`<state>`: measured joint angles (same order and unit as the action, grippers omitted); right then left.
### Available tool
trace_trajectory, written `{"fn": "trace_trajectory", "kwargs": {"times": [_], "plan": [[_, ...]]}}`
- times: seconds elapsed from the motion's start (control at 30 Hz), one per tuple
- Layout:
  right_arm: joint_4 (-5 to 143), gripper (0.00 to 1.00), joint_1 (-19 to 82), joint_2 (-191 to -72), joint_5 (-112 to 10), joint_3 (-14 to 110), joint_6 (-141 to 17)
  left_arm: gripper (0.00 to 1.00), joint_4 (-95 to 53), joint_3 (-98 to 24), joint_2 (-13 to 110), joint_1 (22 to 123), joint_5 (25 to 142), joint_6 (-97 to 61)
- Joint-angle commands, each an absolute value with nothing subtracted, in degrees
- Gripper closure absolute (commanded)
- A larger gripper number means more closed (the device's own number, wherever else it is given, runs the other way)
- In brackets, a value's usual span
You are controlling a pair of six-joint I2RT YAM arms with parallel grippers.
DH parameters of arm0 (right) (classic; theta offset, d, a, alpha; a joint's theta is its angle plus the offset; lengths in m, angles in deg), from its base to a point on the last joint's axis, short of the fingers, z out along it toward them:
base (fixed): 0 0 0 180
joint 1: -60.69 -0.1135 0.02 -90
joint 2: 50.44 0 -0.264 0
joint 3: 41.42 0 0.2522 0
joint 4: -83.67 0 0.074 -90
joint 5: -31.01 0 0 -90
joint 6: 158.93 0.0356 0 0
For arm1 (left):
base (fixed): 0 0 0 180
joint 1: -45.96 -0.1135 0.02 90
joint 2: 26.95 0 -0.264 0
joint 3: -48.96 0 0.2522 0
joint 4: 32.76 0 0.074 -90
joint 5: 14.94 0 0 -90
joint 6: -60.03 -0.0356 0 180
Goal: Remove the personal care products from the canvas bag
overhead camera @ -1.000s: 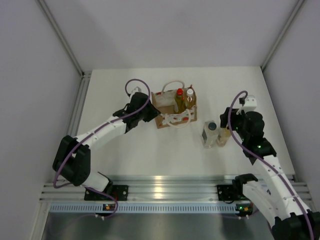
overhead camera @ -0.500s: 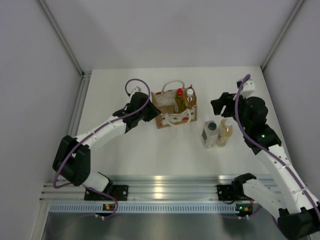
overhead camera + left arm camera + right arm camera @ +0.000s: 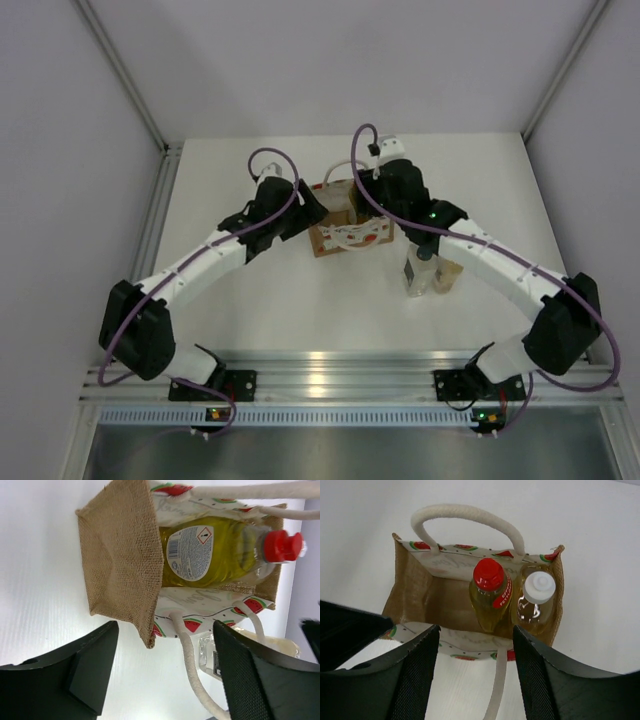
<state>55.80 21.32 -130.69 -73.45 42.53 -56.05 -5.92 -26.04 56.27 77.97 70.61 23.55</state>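
The canvas bag (image 3: 345, 238) stands upright at mid-table, and its burlap side (image 3: 120, 555) shows in the left wrist view. Inside it stand a yellow bottle with a red cap (image 3: 489, 580) and an amber bottle with a white cap (image 3: 538, 592). A clear squarish bottle (image 3: 420, 268) and another amber bottle (image 3: 448, 272) stand on the table to the bag's right. My left gripper (image 3: 312, 210) is open at the bag's left side (image 3: 160, 675), holding nothing. My right gripper (image 3: 368, 200) hovers open above the bag's mouth (image 3: 475, 680), empty.
The bag's white rope handles loop up over its mouth (image 3: 465, 512) and hang down its front (image 3: 187, 660). Grey walls close in the white table (image 3: 250, 290) on three sides. An aluminium rail (image 3: 330, 380) runs along the near edge.
My right arm has swung from beside the two bottles on the right to above the bag. My left gripper's jaws have opened at the bag's left side.
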Motion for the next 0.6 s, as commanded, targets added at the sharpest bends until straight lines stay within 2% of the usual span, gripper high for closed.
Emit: {"fn": "trace_trajectory", "kwargs": {"times": [0.0, 0.03, 0.23, 0.57], "plan": [[56.72, 0.41, 20.61, -134.36, -77.71, 49.06, -57.77, 0.19, -1.96, -30.28, 50.32, 77.96, 66.20, 18.65], [56.72, 0.41, 20.70, -135.25, -78.06, 49.68, -57.95, 0.11, -1.08, -30.89, 49.61, 77.96, 65.57, 18.20], [56.28, 0.42, 20.96, -141.14, -79.03, 53.99, -58.91, 0.02, 6.21, -31.95, 41.10, 78.04, 61.79, 14.07], [56.54, 0.44, 20.97, -146.76, -80.70, 56.53, -59.97, 0.02, 24.31, -33.44, 24.40, 77.96, 59.51, 5.64]]}}
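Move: The right hand is part-open and empty; the red-capped bottle it goes for stands about 7 cm ahead, 2 cm to its left and some 14 cm below. The white-capped bottle is level with the red-capped one, about 5 cm to its right, and the canvas bag's middle lies 6 cm ahead of the hand, 4 cm left and 18 cm down. From the left hand, already opened at the bag's near left corner, the red-capped bottle lies 5 cm ahead, 11 cm right and 7 cm below. The left hand leaves the bag's near left corner, its fingers spreading from mostly to fully open as it climbs about 13 cm while swinging left and drawing back, its fingertips tipping up some 15 degrees. Meanwhile the right hand eases about 5 cm forward and slightly left over the bag towards the red cap, then sinks some 2 cm late on, rolling a little left side down with the fingers kept part-open around the line to the cap, touching neither bottle. ##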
